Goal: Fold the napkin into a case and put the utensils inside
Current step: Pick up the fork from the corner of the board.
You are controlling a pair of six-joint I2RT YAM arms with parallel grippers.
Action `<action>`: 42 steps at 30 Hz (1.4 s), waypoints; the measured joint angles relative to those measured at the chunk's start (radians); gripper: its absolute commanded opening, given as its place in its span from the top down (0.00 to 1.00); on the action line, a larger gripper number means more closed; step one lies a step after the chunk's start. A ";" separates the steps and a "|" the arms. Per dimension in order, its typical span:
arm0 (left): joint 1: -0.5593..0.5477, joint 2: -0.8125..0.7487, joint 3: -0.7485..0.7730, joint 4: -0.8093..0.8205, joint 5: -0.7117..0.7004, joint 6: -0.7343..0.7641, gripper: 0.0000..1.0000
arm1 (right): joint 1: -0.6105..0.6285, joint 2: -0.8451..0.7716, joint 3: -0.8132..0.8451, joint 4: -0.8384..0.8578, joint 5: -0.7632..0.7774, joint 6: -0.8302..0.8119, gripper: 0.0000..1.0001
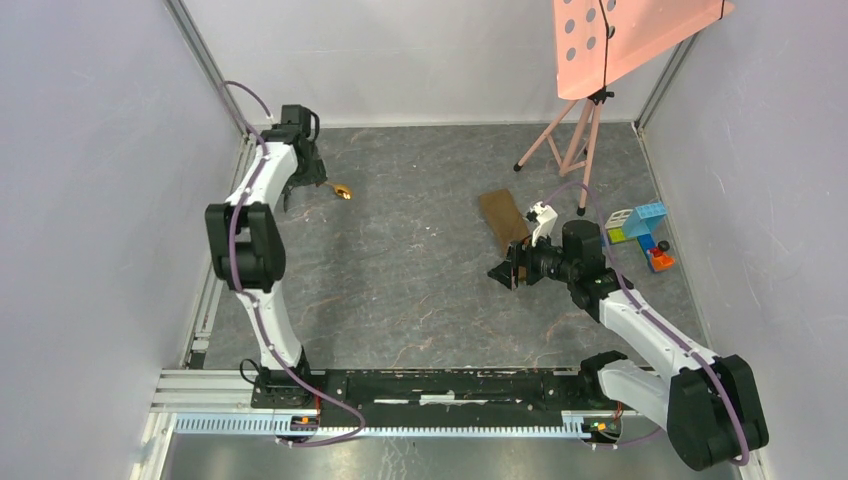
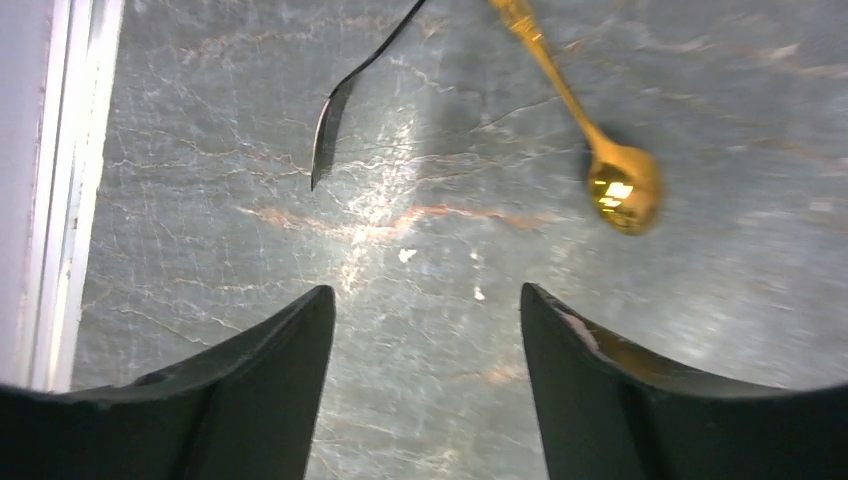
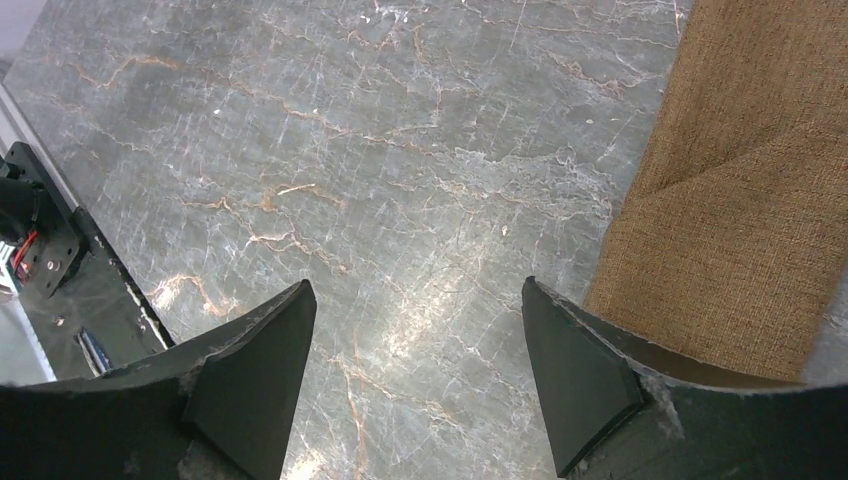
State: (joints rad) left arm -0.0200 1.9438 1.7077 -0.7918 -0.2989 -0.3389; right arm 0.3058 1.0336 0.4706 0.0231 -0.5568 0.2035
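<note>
The napkin (image 1: 503,218) lies folded into a narrow brown oblong case right of the table's middle; in the right wrist view its cloth (image 3: 740,200) shows a diagonal fold. My right gripper (image 1: 505,272) (image 3: 418,290) hangs open over bare table just beside the cloth's near end, holding nothing. At the far left lie the utensils: a gold spoon (image 1: 343,192) (image 2: 622,190) and a thin black utensil (image 2: 335,120). My left gripper (image 1: 297,192) (image 2: 422,295) is open above the table, with both utensils a little beyond its fingertips and nothing between them.
A pink perforated board (image 1: 620,40) on a tripod (image 1: 575,140) stands at the back right. Coloured toy blocks (image 1: 640,230) sit by the right wall. A metal rail (image 2: 60,200) runs along the left edge. The black base bar (image 3: 45,250) shows in the right wrist view.
</note>
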 measured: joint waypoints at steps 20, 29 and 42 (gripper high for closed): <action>0.134 0.258 0.160 -0.068 -0.083 0.068 0.36 | 0.000 -0.038 0.000 -0.075 -0.005 -0.051 0.19; 0.139 0.365 0.223 -0.084 -0.064 0.091 0.67 | 0.000 -0.027 0.012 -0.085 -0.008 -0.051 0.20; 0.135 0.326 0.218 -0.161 0.029 0.076 0.98 | 0.061 0.020 0.076 -0.088 0.108 -0.055 0.20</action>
State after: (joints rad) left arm 0.1154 2.2700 1.9255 -0.9531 -0.2695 -0.2634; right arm 0.3672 1.0538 0.5461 -0.0650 -0.4488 0.1482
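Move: The black fork's middle lies about 8 cm ahead of the left hand, 5 cm to its left and 11 cm below. The golden spoon lies right of the fork, about 7 cm ahead of this hand, 3 cm to its right and at the same depth. From the right hand the fork is some 30 cm ahead, 54 cm to the left and 9 cm below. The left hand's fingertips close around the curved near end of the fork, its head, and pinch it. To get there the open hand drops about 7 cm, shifts some 8 cm left, then sinks roughly 4 cm more while shutting, its fingers tipping some 15 degrees nearer to straight down. With the grip made, it begins to rise and draws about 2 cm right. ##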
